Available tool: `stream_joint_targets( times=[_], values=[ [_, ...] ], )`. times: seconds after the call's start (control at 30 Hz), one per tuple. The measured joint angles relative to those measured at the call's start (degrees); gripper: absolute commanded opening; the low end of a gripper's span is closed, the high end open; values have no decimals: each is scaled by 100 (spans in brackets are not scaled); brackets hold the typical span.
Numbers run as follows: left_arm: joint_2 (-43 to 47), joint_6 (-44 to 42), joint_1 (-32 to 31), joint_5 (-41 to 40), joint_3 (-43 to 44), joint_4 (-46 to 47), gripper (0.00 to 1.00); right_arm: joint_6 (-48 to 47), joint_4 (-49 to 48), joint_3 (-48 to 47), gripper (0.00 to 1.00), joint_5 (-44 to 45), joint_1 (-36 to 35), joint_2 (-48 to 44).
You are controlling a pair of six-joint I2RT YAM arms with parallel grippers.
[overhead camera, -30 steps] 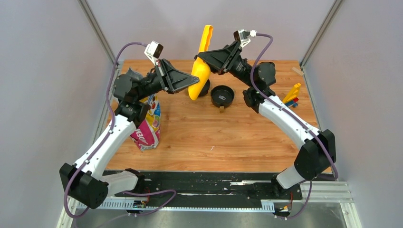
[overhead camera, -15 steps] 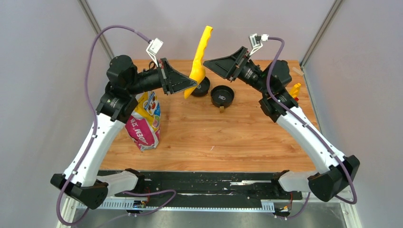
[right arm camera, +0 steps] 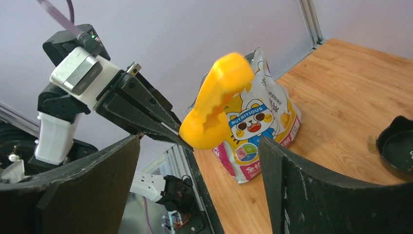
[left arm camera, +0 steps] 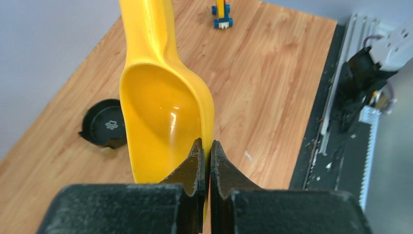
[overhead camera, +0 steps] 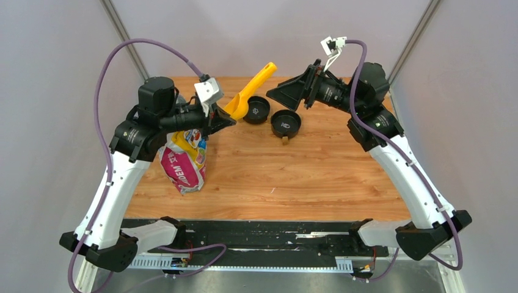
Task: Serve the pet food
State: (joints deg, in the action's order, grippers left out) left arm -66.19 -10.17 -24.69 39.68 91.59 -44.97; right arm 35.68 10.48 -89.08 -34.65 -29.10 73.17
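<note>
My left gripper (overhead camera: 227, 117) (left arm camera: 205, 146) is shut on the side rim of a yellow scoop (overhead camera: 247, 97) (left arm camera: 160, 112). The scoop is empty and hangs slanted above the table, its handle pointing back and right. My right gripper (overhead camera: 270, 91) (right arm camera: 199, 141) is open and stands apart from the scoop (right arm camera: 214, 109), to the right of its handle. The printed bag (overhead camera: 183, 162) (right arm camera: 258, 131) stands upright under my left arm. Two black bowls (overhead camera: 257, 110) (overhead camera: 286, 122) sit at the table's back middle. No pet food shows in any view.
A small yellow and blue object (left arm camera: 221, 12) lies at the table's far right side. A black rail (overhead camera: 262, 235) runs along the near edge. Grey walls close in the table on the left, back and right.
My right gripper opened, let go of the scoop's handle and drew back to the right. My left gripper swung the scoop down from nearly upright to a slant, nearer the bag.
</note>
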Motion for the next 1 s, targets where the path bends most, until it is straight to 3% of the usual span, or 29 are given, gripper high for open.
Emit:
stream_joint_targets(
  times=[0.23, 0.6, 0.8, 1.0],
  values=[
    [149, -1403, 0, 299, -199, -260, 0, -710, 181, -275, 76, -708, 42, 459],
    [46, -2083, 0, 942, -181, -680, 0, -1556, 341, -511, 69, -2065, 35, 782],
    [-164, -2129, 0, 1088, -105, -844, 0, -1829, 345, -511, 47, -2594, 28, 791],
    [-131, -2063, -4, 1239, -105, -881, 0, -1993, 337, -522, 13, -2734, 39, 962]
  ],
)
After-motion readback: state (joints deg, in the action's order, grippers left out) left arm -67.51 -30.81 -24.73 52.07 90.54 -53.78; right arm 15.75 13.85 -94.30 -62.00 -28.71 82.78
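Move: The yellow scoop is held by its bowl end in the left fingers, its handle slanting up and away: the handle's middle is about 8 cm ahead, 8 cm right and 7 cm above the left hand. From the right hand the handle lies roughly 5 cm ahead, 6 cm left and 2 cm up. On the table, about 45 cm below the right hand, the left bowl is some 22 cm ahead and 6 cm left, the right bowl 17 cm ahead and 5 cm right. The scoop handle is taken between the right fingers: the right hand sinks about 4 cm and goes left about 3 cm, then draws back some 3 cm while turning roughly 25 degrees counter-clockwise, tips tilting up, and closes from wide open to pinch the handle. The left hand keeps its pinch on the scoop's bowl end, drawing back and down about 3 cm each and turning some 15 degrees clockwise to present it. ##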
